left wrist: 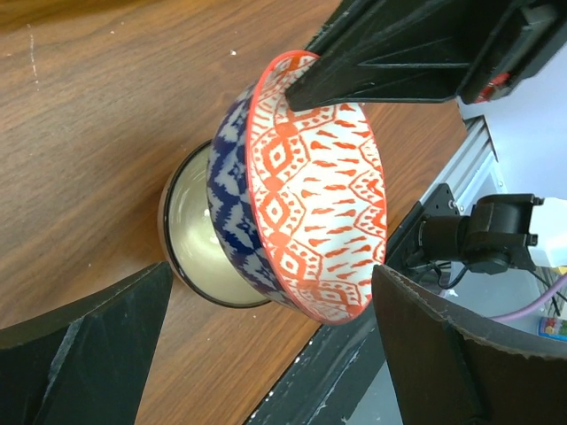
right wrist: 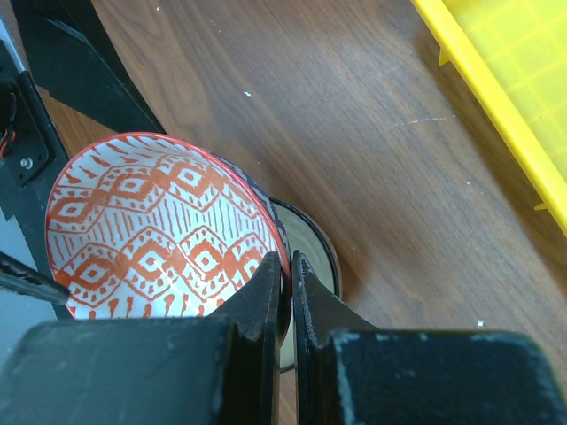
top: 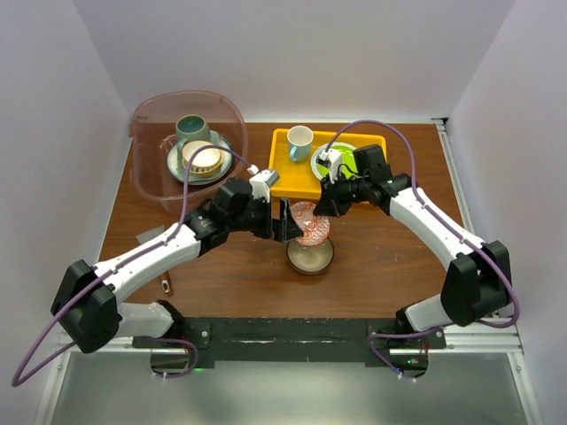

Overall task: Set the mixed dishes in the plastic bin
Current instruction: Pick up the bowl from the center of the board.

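My right gripper (right wrist: 291, 266) is shut on the rim of an orange-and-white patterned bowl (right wrist: 159, 230) with a blue patterned outside (left wrist: 229, 190). It holds the bowl tilted on edge over a cream bowl with a dark rim (top: 310, 257) that stands on the table. My left gripper (left wrist: 273, 274) is open, with its fingers on either side of the tilted bowl (top: 310, 223) and not touching it. The plastic bin (top: 149, 177) stands at the back left. It holds a teal mug (top: 191, 128) and a bowl (top: 204, 159) on a plate.
A yellow tray (top: 288, 181) sits behind the bowls, carrying a white cup (top: 299, 142) and a lime-green plate (top: 341, 158). Its edge (right wrist: 496, 80) is close to my right gripper. A small utensil (top: 166, 283) lies on the table by the left arm.
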Tool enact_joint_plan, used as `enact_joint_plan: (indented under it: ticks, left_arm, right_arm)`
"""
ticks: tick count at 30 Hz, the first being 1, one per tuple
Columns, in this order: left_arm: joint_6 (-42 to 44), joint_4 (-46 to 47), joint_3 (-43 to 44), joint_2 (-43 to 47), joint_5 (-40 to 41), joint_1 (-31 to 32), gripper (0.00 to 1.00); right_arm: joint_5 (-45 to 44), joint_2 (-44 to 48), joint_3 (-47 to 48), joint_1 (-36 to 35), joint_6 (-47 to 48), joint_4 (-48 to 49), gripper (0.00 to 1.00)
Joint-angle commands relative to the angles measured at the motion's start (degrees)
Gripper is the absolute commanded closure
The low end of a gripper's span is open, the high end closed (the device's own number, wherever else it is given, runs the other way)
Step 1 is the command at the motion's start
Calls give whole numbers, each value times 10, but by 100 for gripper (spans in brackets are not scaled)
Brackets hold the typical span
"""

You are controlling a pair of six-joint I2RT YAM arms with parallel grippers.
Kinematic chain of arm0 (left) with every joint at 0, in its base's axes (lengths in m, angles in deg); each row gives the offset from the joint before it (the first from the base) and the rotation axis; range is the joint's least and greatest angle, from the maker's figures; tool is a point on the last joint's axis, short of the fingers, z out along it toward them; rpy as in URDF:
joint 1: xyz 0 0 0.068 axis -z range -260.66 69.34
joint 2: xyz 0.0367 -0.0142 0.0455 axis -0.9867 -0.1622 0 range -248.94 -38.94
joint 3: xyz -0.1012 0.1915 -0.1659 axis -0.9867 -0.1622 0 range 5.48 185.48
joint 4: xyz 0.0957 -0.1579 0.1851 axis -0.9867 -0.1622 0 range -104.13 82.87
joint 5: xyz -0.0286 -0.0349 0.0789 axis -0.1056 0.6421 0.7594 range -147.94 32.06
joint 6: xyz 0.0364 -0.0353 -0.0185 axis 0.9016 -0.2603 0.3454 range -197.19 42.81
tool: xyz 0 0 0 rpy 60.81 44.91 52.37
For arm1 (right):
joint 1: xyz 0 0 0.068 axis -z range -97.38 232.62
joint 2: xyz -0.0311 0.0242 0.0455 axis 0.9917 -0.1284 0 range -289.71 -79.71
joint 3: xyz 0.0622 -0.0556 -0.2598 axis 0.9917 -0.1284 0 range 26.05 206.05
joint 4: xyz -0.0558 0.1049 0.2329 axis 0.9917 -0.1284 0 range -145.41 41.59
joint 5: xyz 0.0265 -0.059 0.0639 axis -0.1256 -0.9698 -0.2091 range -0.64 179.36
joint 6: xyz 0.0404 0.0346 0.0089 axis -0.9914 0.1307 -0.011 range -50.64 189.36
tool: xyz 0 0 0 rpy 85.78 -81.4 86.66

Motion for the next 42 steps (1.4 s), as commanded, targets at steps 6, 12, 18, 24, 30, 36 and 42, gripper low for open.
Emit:
enact_joint_plan:
  ticks: [6,12,18,24,30,36,42]
  left_arm:
    - [-7,-2,40,-24,38,14,6]
    - [-6,-66,83,-48,104,25,38]
    - [-2,-168,152,-93,178,45,76]
    - [9,-247,210,-132,240,65,100]
    - [19,-288,240,-146,302,82,100]
    - [23,-274,228,-111,333,82,100]
    - [30,-263,215,-81,359,81,100]
  right_arm:
    - [37,22,-2,3,-18,34,100]
    - [29,24,-6,4,-17,37,100]
    - [-4,26,2,3,-4,31,100]
    - [5,29,16,-6,14,14,100]
    - [74,37,18,-19,32,3,99]
    - [108,39,12,-20,37,2,85]
    - [112,38,22,-20,47,-6,69]
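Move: The patterned bowl hangs in the right hand, gripped by its rim. Its middle is about 5 cm to the right of the left hand, 3 cm farther out and 3 cm lower; from the right hand it lies some 3 cm back, 3 cm left and 3 cm down. From the left hand, the cream bowl on the table is about 7 cm back, 6 cm right and 14 cm below, and the yellow tray 20 cm ahead, 10 cm right, 16 cm down. The left fingers pinch the left-hand rim of the patterned bowl: the hand goes forward and down, about 3 cm each, closing from wide open while its fingers tip down nearly 30 degrees and swing counter-clockwise. Gripping, it then draws back left and up by 1–2 cm. The right hand holds nearly still, then drifts about 2 cm back and left, rising slightly, and loosens its fingers around the rim. ##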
